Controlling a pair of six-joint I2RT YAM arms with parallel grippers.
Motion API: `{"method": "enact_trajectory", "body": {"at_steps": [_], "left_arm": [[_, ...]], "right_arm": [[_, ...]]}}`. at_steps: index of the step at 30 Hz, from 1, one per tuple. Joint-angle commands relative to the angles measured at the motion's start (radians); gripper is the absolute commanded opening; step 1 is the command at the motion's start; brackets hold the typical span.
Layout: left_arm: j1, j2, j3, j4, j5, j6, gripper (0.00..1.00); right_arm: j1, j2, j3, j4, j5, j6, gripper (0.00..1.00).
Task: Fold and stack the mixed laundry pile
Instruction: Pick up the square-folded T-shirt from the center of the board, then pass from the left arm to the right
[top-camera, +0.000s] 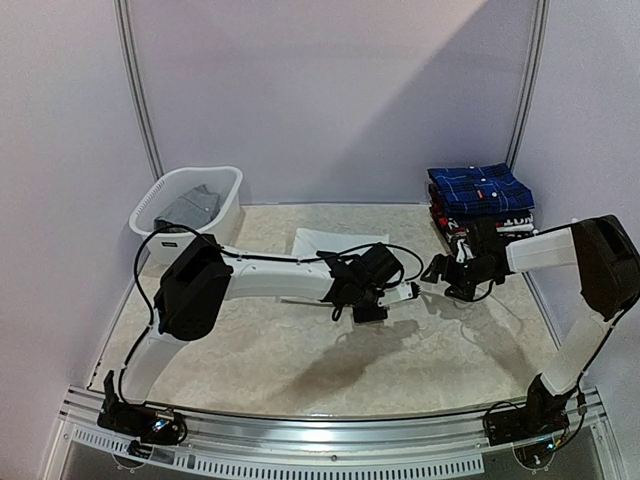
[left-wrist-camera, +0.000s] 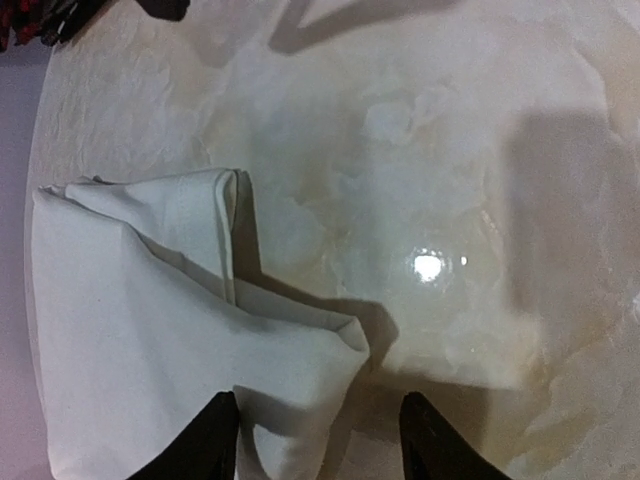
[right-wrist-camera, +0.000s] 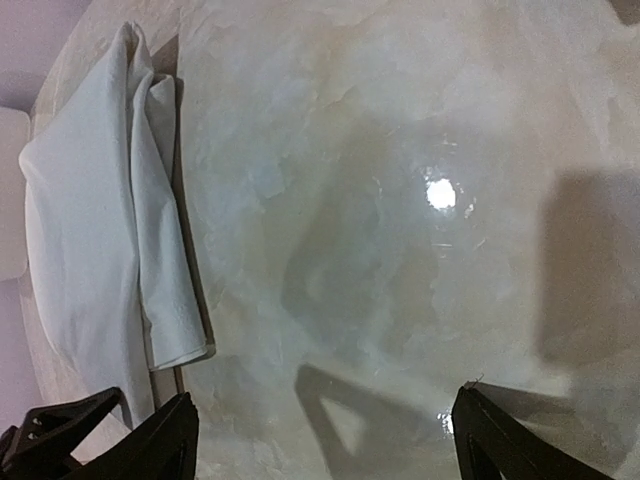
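Note:
A folded white shirt (top-camera: 330, 242) lies on the table behind my left arm. In the left wrist view the white shirt (left-wrist-camera: 130, 330) fills the left side. Its near folded corner reaches in between the spread fingers of my left gripper (left-wrist-camera: 320, 445), close to the left finger, and the jaws are not closed on it. My left gripper (top-camera: 398, 293) hovers at mid-table. My right gripper (top-camera: 438, 270) faces it, wide open and empty (right-wrist-camera: 335, 445). The white shirt (right-wrist-camera: 100, 220) lies off to its left. A dark blue plaid shirt (top-camera: 480, 187) tops a folded stack at back right.
A white slotted basket (top-camera: 226, 190) stands at back left with a grey garment (top-camera: 190, 207) inside. The folded stack sits against the right wall. Pale walls close in the table on three sides. A metal rail (top-camera: 330, 430) runs along the near edge.

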Motion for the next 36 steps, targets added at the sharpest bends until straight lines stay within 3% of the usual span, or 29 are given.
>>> {"method": "enact_trajectory", "body": {"at_steps": [1,9,11,13,14,25,36], "left_arm": [[-0.019,0.039,0.008,0.059,0.01,0.006,0.52],[-0.02,0.064,-0.011,0.156,0.018,-0.002,0.28],[-0.019,0.067,-0.017,0.182,0.016,-0.003,0.19],[-0.019,0.063,-0.021,0.196,0.018,-0.007,0.02],[-0.019,0.054,-0.034,0.211,0.021,-0.009,0.0],[-0.005,-0.161,-0.273,0.323,0.119,-0.085,0.0],[-0.003,-0.213,-0.332,0.348,0.141,-0.124,0.0]], "right_arm": [[-0.016,-0.021,-0.021,0.047,-0.029,0.035,0.89],[-0.016,-0.002,-0.026,0.056,-0.056,0.037,0.89],[-0.017,-0.001,-0.031,0.067,-0.075,0.043,0.89],[-0.016,0.002,-0.034,0.078,-0.1,0.046,0.89],[-0.016,0.002,-0.036,0.085,-0.113,0.052,0.89],[-0.001,0.046,-0.047,0.215,-0.209,0.143,0.95],[0.088,0.152,0.017,0.295,-0.251,0.228,0.93]]}}
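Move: The left hand is low at the square-folded T-shirt's near right corner, which lies about 1 cm ahead and 1 cm to its right. The T-shirt's middle is about 9 cm ahead and 9 cm left of this hand, a centimetre or two below. From the right hand the T-shirt's middle is roughly 21 cm left and 4 cm ahead; the folded stack stands some 17 cm ahead and 8 cm to its right. Edging rightward about 2 cm at board level, the left hand shuts its half-open fingers on the T-shirt's near right corner, then draws it back and up about 3 cm each and slightly left, its tips swinging toward the right. The wide-open right hand nearly waits, then slides about 6 cm left to the T-shirt's right edge, fingertips tilting nearly 20 degrees leftward; whether it touches can't be seen. ##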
